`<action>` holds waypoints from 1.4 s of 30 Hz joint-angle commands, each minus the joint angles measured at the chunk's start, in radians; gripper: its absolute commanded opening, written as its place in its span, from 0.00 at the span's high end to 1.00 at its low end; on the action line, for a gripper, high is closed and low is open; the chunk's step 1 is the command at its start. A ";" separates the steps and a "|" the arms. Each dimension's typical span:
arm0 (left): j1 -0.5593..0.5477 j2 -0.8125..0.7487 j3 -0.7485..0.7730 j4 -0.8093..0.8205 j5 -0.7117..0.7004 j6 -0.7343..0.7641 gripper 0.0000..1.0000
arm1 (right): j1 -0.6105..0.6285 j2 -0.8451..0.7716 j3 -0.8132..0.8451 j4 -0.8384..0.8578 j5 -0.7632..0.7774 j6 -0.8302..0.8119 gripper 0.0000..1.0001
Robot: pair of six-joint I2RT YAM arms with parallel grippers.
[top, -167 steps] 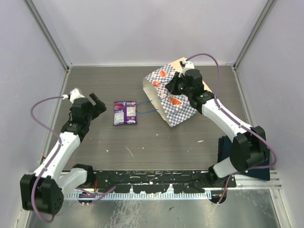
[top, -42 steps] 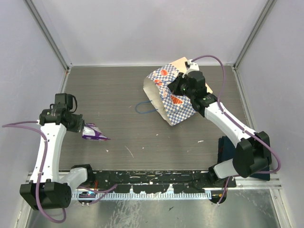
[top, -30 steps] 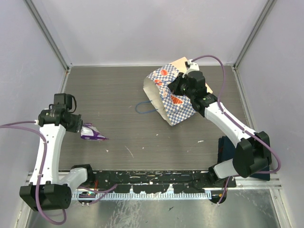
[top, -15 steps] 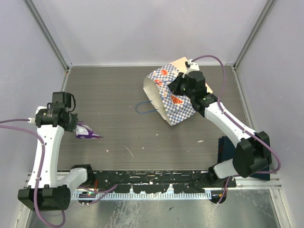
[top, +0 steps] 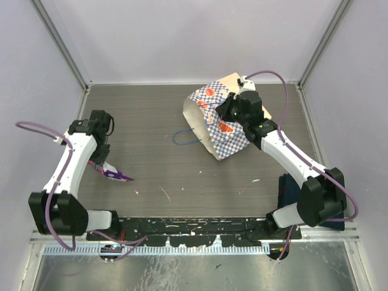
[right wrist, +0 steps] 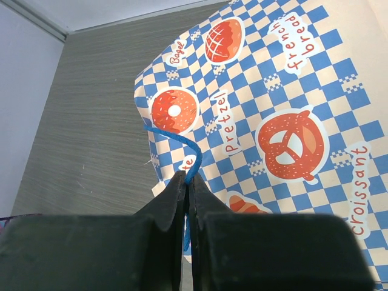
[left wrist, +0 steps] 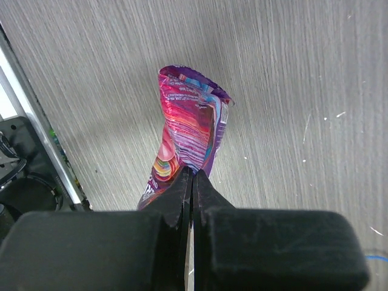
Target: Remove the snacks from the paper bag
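A purple snack packet hangs crumpled from my left gripper, which is shut on its upper edge just above the table's left front. In the left wrist view the packet dangles past the closed fingertips. The paper bag, tan with blue-white checks and bakery pictures, lies on its side at the back right, mouth facing left. My right gripper is over it, shut on its blue cord handle. The bag's printed side fills the right wrist view. The bag's white inside shows through its mouth.
The bag's other blue handle loop lies on the table left of the bag. A dark blue cloth sits by the right arm's base. Metal frame posts and white walls close in the table on three sides.
My left arm has picked the purple packet off the table's middle and carried it to the left front. In the last half second its wrist swung round above the packet. The right arm holds still.
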 commanded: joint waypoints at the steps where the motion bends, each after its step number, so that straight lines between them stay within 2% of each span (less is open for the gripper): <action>1: -0.015 0.105 0.085 0.007 -0.079 -0.026 1.00 | -0.006 -0.018 0.025 0.013 0.062 0.008 0.99; 11: -0.050 0.515 0.387 -0.288 -0.220 -0.083 1.00 | -0.006 -0.012 0.031 0.007 0.070 -0.007 0.99; 17: -0.061 0.570 0.412 -0.246 -0.198 -0.076 1.00 | -0.005 -0.010 0.034 0.003 0.074 -0.016 0.99; 31: -0.061 0.720 0.566 -0.297 -0.175 -0.071 1.00 | -0.005 -0.012 0.038 -0.003 0.064 -0.037 0.99; 40: -0.061 0.754 0.586 -0.242 -0.129 -0.022 1.00 | -0.005 -0.011 0.040 -0.003 0.058 -0.046 0.99; 41: -0.061 0.755 0.589 -0.238 -0.125 -0.019 0.96 | -0.005 -0.011 0.040 -0.002 0.057 -0.047 0.99; 42: -0.061 0.757 0.592 -0.235 -0.123 -0.019 0.86 | -0.006 -0.010 0.040 -0.003 0.057 -0.047 0.99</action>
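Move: The left hand still pinches the purple snack bag; the bare table patch it is being brought to lies about 6 cm ahead, 4 cm to the right and some 13 cm below. The paper bag lies on its side about 45 cm to the hand's right and 17 cm farther out, its loose blue handle some 32 cm right and 9 cm ahead. From the right hand, that patch is roughly 39 cm left, 14 cm back and 21 cm down. With its fingers shut on the folded snack bag, the left hand carries it forward over the left side of the table, about 9 cm in all, sinking some 5 cm towards the bare table; the first 6 cm go quickly, then the hand slows to a creep. Meanwhile the wrist tilts roughly 25 degrees so that the fingertips swing back towards the base and a little to the left, and the pinch is still kept as the lower part of the snack bag comes down on the table. ##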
